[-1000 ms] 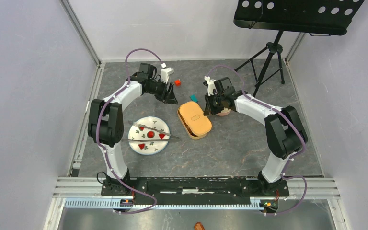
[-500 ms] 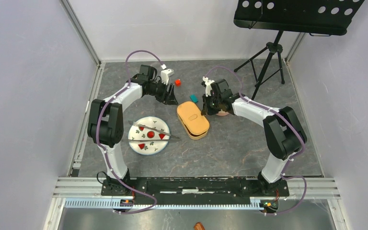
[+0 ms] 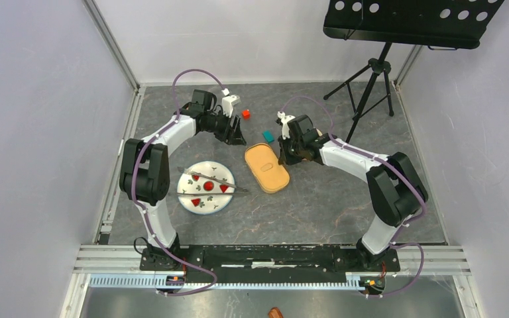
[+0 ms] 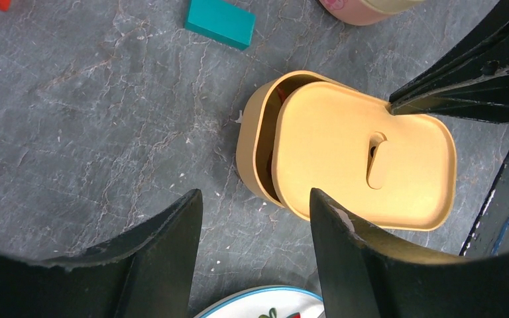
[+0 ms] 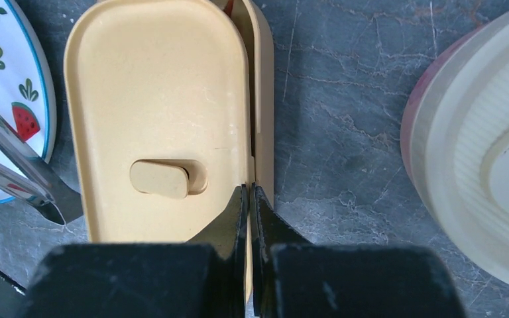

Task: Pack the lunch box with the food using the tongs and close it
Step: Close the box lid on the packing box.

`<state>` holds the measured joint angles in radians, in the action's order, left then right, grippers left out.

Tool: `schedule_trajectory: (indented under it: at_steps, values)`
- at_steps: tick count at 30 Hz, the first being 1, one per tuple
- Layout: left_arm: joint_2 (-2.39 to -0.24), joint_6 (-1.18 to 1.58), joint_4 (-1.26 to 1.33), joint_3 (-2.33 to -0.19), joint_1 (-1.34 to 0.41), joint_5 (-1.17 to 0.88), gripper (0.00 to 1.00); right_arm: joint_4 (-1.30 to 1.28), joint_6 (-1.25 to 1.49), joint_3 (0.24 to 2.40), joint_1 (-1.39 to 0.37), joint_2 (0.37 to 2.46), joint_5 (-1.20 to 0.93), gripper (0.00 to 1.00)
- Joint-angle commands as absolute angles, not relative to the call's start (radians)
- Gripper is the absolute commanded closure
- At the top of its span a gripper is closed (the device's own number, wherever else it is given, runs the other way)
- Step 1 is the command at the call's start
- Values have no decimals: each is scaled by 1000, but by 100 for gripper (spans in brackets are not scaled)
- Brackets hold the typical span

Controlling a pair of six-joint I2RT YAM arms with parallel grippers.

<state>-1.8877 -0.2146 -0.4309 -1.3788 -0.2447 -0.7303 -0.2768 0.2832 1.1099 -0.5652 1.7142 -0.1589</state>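
Observation:
The tan lunch box (image 3: 266,168) stands mid-table with its lid (image 4: 364,159) lying on it, shifted aside so the base rim (image 4: 255,139) shows. The lid hides most of the food; only a dark reddish sliver (image 4: 280,96) shows in the gap. My right gripper (image 5: 248,191) is shut, its tips against the lid's edge (image 5: 242,132), also seen from above (image 3: 285,154). My left gripper (image 4: 255,194) hangs open over the floor just behind the box (image 3: 238,137), holding nothing. The tongs (image 3: 215,180) lie across the white plate (image 3: 202,205), with red wedge shapes (image 3: 209,187) beside them.
A teal block (image 4: 220,22) and a red block (image 3: 245,114) lie behind the box. A pink-and-cream bowl (image 5: 477,152) sits close to the box's right side, under my right arm. A black tripod (image 3: 371,79) stands at the back right.
My right gripper has moved left and nearer, pushing the lid, which now lies flatter over the base. The left arm has barely moved.

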Motion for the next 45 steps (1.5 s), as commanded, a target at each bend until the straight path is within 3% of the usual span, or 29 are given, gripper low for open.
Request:
schedule_trajectory:
  at_steps: [1,24,32,45]
  values:
    - [-1835,-222,-396,-1363,-249,-730,33,-216,328,1080,-566,1690,-148,100]
    - [-1812,-253,-413,-1344,-250,-731,33,-89,315,1006,-584,1648,-66,100]
    - [-1748,-400,-416,-1275,-289,-737,34,-58,304,987,-604,1641,-19,100]
    - [-1688,-494,-165,-1078,-398,-644,39,-71,293,996,-611,1644,-6,100]
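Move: The box lid, lying skewed on the packing box, has its middle about 3 cm to the left of the right hand, 3 cm back and 1 cm down. From the left hand it lies some 8 cm back, 8 cm right and 5 cm lower. The plate lies about 10 cm left of the left hand and 13 cm back. The teal block sits some 7 cm ahead of the right hand and 3 cm left, the round bowl about 9 cm to its right and 3 cm ahead. The right hand, fingers kept shut, stays with its tips on the lid's right edge, dipping slightly, then easing about 1 cm forward to work the lid over the box as its tips swing forward some 10 degrees. The left hand first shifts barely 1 cm back and down, then swings quickly about 5 cm further back and a little right towards the lid's left side, rolling clockwise some 20 degrees with its fingers still wide apart. ##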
